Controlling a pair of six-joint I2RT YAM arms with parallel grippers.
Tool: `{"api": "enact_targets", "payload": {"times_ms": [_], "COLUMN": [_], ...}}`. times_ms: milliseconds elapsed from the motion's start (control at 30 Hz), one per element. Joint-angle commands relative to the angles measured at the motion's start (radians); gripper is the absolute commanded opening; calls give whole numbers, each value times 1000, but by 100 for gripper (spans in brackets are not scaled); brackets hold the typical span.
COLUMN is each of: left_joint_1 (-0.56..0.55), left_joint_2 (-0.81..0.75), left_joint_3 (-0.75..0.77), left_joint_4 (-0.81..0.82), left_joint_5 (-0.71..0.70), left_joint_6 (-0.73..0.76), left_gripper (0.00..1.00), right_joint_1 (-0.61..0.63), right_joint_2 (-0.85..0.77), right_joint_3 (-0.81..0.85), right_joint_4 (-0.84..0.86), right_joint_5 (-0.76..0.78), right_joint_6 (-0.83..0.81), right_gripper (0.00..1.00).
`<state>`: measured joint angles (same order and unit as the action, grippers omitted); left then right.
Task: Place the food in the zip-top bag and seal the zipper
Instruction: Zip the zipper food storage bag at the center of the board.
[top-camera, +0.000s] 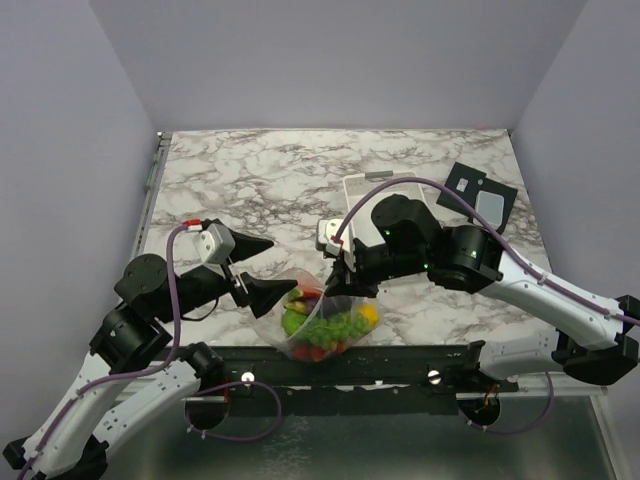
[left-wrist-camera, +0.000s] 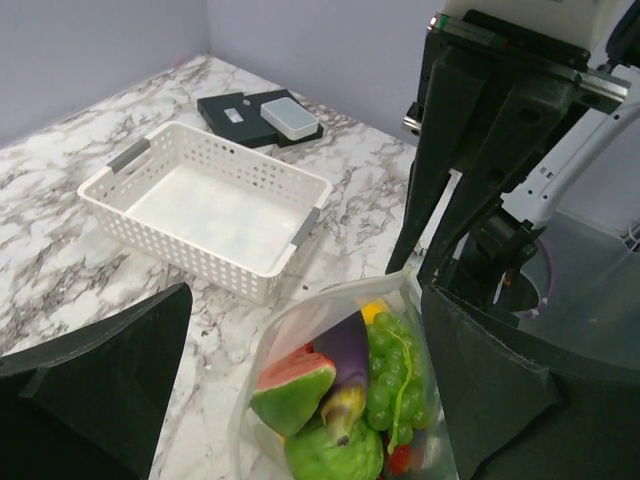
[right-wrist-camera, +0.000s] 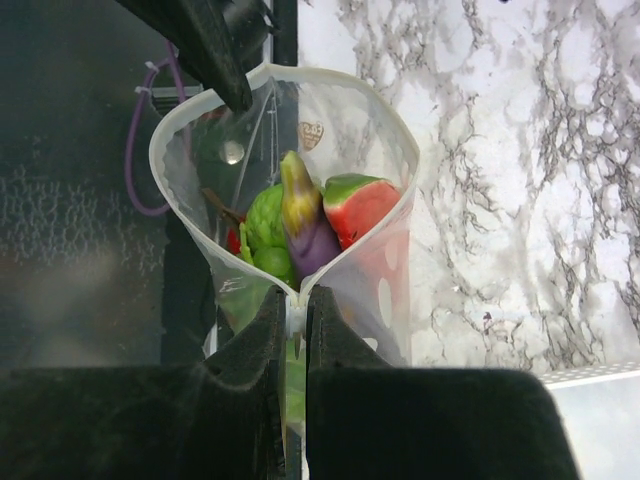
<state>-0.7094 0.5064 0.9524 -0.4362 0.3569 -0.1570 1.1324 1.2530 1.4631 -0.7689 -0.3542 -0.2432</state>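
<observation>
The clear zip-top bag (top-camera: 320, 322) hangs from my right gripper over the table's front edge. Its mouth gapes in a teardrop shape (right-wrist-camera: 300, 130). Inside is the food: a watermelon slice (left-wrist-camera: 295, 388), a purple eggplant (right-wrist-camera: 305, 228), green grapes (left-wrist-camera: 398, 375) and other green and red pieces. My right gripper (right-wrist-camera: 297, 305) is shut on one end of the zipper rim (right-wrist-camera: 385, 120), pinching both sides together. My left gripper (left-wrist-camera: 305, 300) stands open, with one finger on each side of the bag and touching nothing; in the top view the left gripper (top-camera: 283, 267) sits just left of the bag.
A white perforated basket (left-wrist-camera: 200, 205) sits empty behind the bag, partly hidden by the right arm in the top view (top-camera: 360, 188). Black flat pieces (top-camera: 480, 192) lie at the back right. A black rail (top-camera: 400, 360) runs along the table's front edge.
</observation>
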Motion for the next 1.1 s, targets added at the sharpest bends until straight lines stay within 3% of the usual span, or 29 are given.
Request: {"api": "enact_targets", "payload": {"times_ms": [0,267,467,1067], "left_joint_1": [-7,-6,-6,-7], "left_joint_2": [-39,27,79,114], "left_joint_3": [-59,-70,-70,-135], "left_joint_4": [156,174,180,196], "left_joint_5": [132,377,455,429], "left_joint_6": [34,55,68,41], "left_gripper": [99,99,99,95], "right_joint_1": [4,6,5,5], "right_joint_2": [2,27,66,74], "right_joint_3": [69,91,117,177], "right_joint_4": [5,19,19,49], "right_joint_5": [-82,-122,-139,-51], "right_joint_6": [26,54,70,145], "right_gripper": [1,1,1,1]}}
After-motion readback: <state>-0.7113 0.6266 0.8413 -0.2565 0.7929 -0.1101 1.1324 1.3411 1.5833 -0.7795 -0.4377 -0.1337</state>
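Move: The zipper spot pinched in the right fingers lies about 9 cm to the left hand's right, 4 cm back and 4 cm lower. In the hanging bag, the watermelon is some 4 cm right, 6 back and 12 below the left hand, the grapes 9 right, 10 back and 13 below. The basket sits about 23 cm right and 9 farther out, some 25 lower. For the right hand, the pinched zipper is right at its fingertips. Left hand, open, turns clockwise and goes about 5 cm right, back, then down towards the right's pinched zipper. ##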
